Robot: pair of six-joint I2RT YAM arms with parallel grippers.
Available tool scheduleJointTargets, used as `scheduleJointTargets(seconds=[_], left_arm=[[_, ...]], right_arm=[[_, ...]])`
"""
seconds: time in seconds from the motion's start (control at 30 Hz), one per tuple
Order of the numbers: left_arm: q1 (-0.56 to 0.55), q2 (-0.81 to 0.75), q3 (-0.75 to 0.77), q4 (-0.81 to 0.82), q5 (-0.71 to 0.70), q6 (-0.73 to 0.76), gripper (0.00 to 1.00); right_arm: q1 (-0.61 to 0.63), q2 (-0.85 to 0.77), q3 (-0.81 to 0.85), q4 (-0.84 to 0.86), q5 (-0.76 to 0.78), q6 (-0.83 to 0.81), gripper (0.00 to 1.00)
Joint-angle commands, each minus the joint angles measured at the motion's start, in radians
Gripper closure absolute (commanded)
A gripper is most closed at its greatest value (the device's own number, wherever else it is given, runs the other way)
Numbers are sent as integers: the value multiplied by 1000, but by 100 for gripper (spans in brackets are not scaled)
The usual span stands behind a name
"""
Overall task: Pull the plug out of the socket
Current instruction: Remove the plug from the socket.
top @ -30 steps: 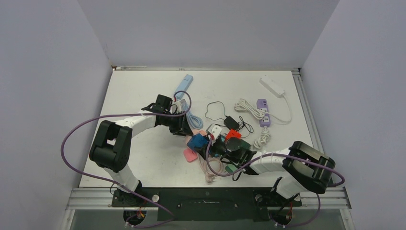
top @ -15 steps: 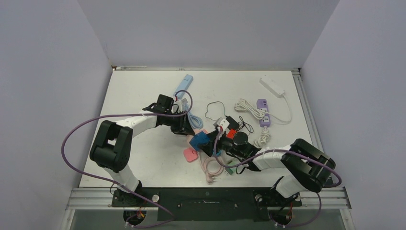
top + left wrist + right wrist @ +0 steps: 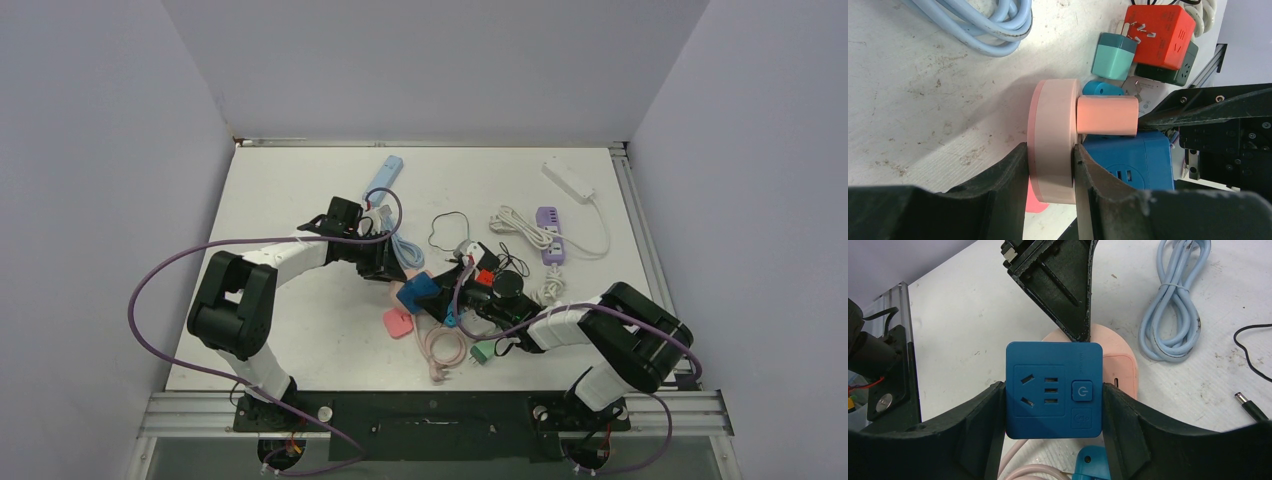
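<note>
My left gripper [image 3: 1050, 165] is shut on the rim of a round pink socket [image 3: 1050, 140], whose edge also shows in the right wrist view [image 3: 1108, 342]. A pink block [image 3: 1107, 116] sticks out of the socket's face. Right beside that block is the blue cube plug [image 3: 1054, 388], with its own outlets and power button, and my right gripper [image 3: 1054, 392] is shut on its two sides. From above, the blue cube [image 3: 413, 292] lies between the left gripper [image 3: 392, 272] and the right gripper [image 3: 442, 300]. The joint between cube and socket is hidden.
A red cube adapter [image 3: 1158, 36], a teal adapter [image 3: 1113, 56] and a dark green cube [image 3: 1173, 72] lie close behind. A coiled light blue cable [image 3: 1173, 315] lies beside the socket. A purple strip [image 3: 550, 233], a white strip [image 3: 568, 180] and a pink cable coil [image 3: 440, 350] lie around.
The right arm's wrist has turned a little, while the red cube and nearby adapters have stayed in place. The blue cube has shifted only slightly. The left arm has held still.
</note>
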Motion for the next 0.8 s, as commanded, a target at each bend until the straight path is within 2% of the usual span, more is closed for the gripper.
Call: scheduleJointTargets(seconds=[0.0,0.3,0.5,0.6,0.77], left_arm=[[-1,-1,15,-19,-73,68,100],[14,0,20,-35,-100,67,100],[25,4,21,-39,-111,67,100],[35,-2,23,-38,-108,67,100],[54,-106,-13,72,-12,54,100]], right_arm=[[-5,-38,14,116,21,-5,95],[94,-140,25,-23,163,-144,95],[96,-254,-41,24,198,-161,95],[89,-315,-53,-10,243,-177,95],[42,-316,-52,-69,346,-163,95]])
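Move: The right hand holds the blue cube plug against the face of the peach round socket, whose middle lies about 4 cm to this hand's left, 1 cm ahead and 2 cm lower. On the table some 8 cm below the right hand, the light-blue coil is 10 cm ahead and 3 cm left, the small pink plug 5 cm back and 4 cm left, and the small blue plug 2 cm back and 6 cm right. From the left hand, the cube plug is about 5 cm right, 2 cm back and 1 cm lower. Upward, after a small shift of under 1 cm back and left, the right hand draws the pinched cube plug away from the socket's face, climbing about 6 cm and going roughly 2 cm right. On the way it rolls some 15 degrees, forward side rising, and swings slightly clockwise. The left hand keeps its pinch on the socket's rim, easing about 1 cm left; both grips stay shut on their things. ##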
